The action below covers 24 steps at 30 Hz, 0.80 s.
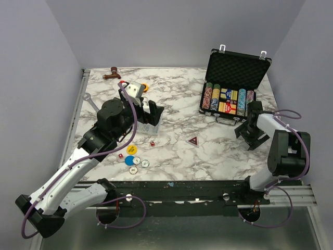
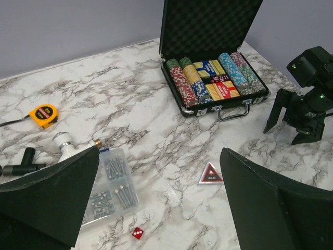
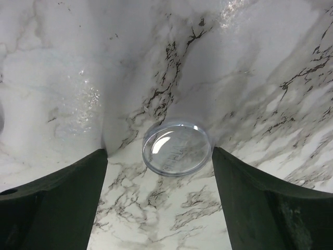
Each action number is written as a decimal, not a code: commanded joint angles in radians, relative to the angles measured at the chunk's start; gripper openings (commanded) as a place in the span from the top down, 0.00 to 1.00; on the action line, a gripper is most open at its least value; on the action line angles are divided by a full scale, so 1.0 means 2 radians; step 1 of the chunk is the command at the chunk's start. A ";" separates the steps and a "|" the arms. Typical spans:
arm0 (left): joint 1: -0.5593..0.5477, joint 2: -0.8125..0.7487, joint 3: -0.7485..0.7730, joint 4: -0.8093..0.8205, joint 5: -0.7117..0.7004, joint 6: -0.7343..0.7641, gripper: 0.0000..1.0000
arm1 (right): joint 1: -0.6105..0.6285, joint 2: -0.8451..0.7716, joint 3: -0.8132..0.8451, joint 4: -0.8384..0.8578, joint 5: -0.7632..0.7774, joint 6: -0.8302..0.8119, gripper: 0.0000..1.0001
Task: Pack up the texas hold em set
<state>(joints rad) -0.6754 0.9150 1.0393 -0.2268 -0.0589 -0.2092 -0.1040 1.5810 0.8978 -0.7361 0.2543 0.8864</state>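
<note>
The black case (image 1: 238, 66) of the texas hold em set stands open at the back right, its lid up, with rows of chips (image 2: 183, 82) and orange card boxes (image 2: 221, 90) inside. Loose on the marble lie a red triangular "ALL IN" marker (image 2: 210, 174), a red die (image 2: 137, 233), and yellow (image 1: 131, 149), blue (image 1: 129, 160) and white (image 1: 144, 163) discs. My left gripper (image 2: 158, 153) hangs open above the table left of centre, holding nothing. My right gripper (image 3: 158, 156) is open in front of the case, pointing down. A clear round disc (image 3: 177, 148) lies flat on the table between its fingertips.
A clear compartment box of screws (image 2: 112, 187) lies under my left gripper. A yellow tape measure (image 2: 43, 114), a wrench (image 1: 91, 101) and a brown faucet (image 1: 111, 73) sit at the back left. Grey walls enclose the table on three sides.
</note>
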 commanded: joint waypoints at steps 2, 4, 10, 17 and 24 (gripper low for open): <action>-0.002 0.001 0.003 -0.004 -0.015 0.010 0.01 | 0.002 -0.005 -0.027 0.008 0.011 0.011 0.19; -0.002 0.001 0.001 -0.002 -0.017 0.012 0.01 | 0.001 -0.011 -0.032 0.010 0.010 0.013 0.22; -0.002 0.002 0.001 -0.003 -0.014 0.010 0.01 | 0.001 -0.042 -0.062 0.029 0.022 0.024 0.27; -0.002 0.004 0.001 -0.002 -0.012 0.009 0.01 | 0.001 -0.058 -0.075 0.039 0.021 0.024 0.45; -0.002 0.007 0.000 -0.002 -0.013 0.008 0.01 | 0.001 -0.061 -0.069 0.051 0.021 0.010 0.58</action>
<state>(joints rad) -0.6758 0.9253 1.0393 -0.2268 -0.0784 -0.2008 -0.1040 1.4647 0.7734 -0.6540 0.2699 0.9195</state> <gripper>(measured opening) 0.987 0.522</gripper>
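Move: The clear disc lies flat on the table almost between the right hand's open fingertips, its middle about 1 cm back of the hand and 1 cm below. The open chip case is some 20 cm ahead and 12 cm to the left at about table height, and the ALL IN triangle roughly 29 cm to the left, about 1 cm back. From the left hand the disc lies around 47 cm to the right, about level ahead and 34 cm below. The right fingertips close onto the rim of the clear disc from both sides and end up pinching it. While they narrow from nearly wide open to about half, the hand slips back about 1 cm, low over the table, to centre over the disc, the wrist tilting some 5 degrees; then it holds there. ##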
